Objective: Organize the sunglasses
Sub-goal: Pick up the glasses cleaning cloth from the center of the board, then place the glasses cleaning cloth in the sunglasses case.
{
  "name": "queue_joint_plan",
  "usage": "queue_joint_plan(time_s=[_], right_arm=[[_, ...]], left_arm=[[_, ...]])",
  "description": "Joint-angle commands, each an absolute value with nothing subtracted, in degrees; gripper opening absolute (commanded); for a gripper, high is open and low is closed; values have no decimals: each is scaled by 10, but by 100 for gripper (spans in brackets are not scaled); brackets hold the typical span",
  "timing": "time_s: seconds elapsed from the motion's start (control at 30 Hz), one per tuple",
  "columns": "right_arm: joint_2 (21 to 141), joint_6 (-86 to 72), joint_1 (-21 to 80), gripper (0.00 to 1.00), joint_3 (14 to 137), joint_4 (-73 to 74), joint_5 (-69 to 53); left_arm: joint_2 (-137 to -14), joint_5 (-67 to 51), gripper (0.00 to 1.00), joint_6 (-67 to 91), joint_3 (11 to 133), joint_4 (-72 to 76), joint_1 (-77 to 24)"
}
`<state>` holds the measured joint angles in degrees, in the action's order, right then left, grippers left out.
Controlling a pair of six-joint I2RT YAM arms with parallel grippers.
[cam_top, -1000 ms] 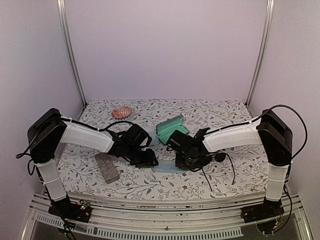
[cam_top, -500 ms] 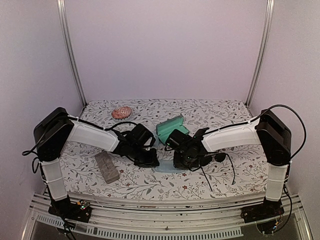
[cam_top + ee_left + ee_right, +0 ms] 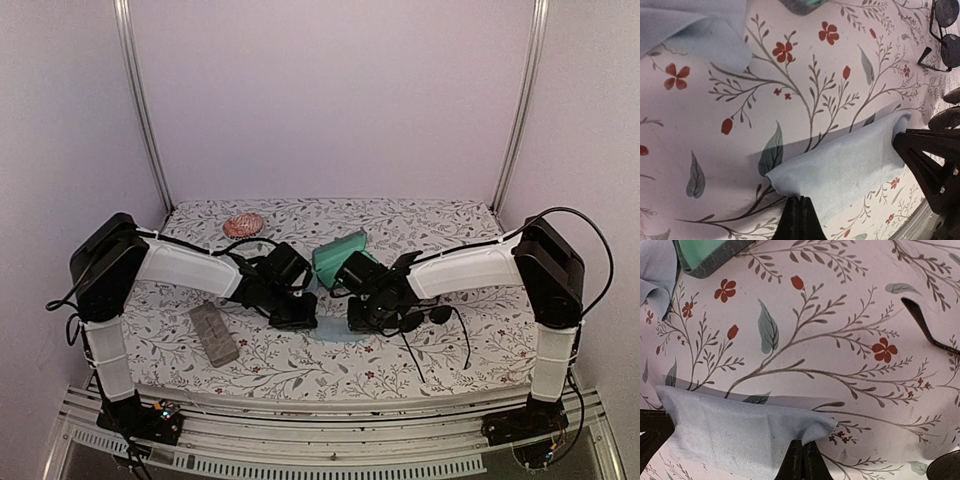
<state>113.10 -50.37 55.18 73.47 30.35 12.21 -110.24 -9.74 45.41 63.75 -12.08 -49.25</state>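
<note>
A light blue cloth (image 3: pixel 331 331) lies on the flowered table between my two grippers. My left gripper (image 3: pixel 799 200) is shut on the cloth's (image 3: pixel 840 162) near left corner, and my right gripper (image 3: pixel 802 443) is shut on its (image 3: pixel 740 432) right corner. In the top view the left gripper (image 3: pixel 303 320) and right gripper (image 3: pixel 358 320) face each other low over the table. A pair of sunglasses (image 3: pixel 436 315) with dark lenses and thin black arms lies just right of the right gripper, also seen in the left wrist view (image 3: pixel 943 30). One arm of a second pair of sunglasses (image 3: pixel 922 330) shows in the right wrist view.
An open case with a green lining (image 3: pixel 340 256) stands behind the grippers. A second light blue cloth (image 3: pixel 690 30) lies beside it. A closed tan-grey case (image 3: pixel 214 334) lies at the front left, and a pinkish round object (image 3: pixel 243 224) sits at the back left.
Both grippers have closed on the cloth's corners. The left arm has reached a little further right toward the middle.
</note>
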Motion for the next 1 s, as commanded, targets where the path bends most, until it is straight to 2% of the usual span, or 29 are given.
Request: queue_joint_plan(time_s=[0.0,0.3,0.97], right_arm=[[1087,-440,532,2,744,272,122],[1084,-315,471,2,795,229,131],[1226,-162,379,2,928,162,117]], left_arm=[[-1069,-84,0,446,673,-130,-485],[-1087,-71,0,456,742,-118,-460],[-1257,-56,0,470,923,-131,-407]])
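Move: Beyond both hands lies the open case: its green tray is about 15 cm ahead of the left hand and 7 cm to its right, and about 15 cm ahead of the right hand and 2 cm left, roughly level in height. The other blue cloth is some 12 cm ahead of the left hand and 3 cm left. The black sunglasses lie about 15 cm right of the right hand and 2 cm ahead. Carrying the folded cleaning cloth between them, both hands keep their shut grip on its ends and sweep forward in an arc towards the open case, the left about 14 cm, the right some 18 cm, both drifting slightly right. They climb about 9 cm, then the left sinks around 5 cm and the right 2 cm, while the right fingers swing up some 20 degrees to point more forward. ##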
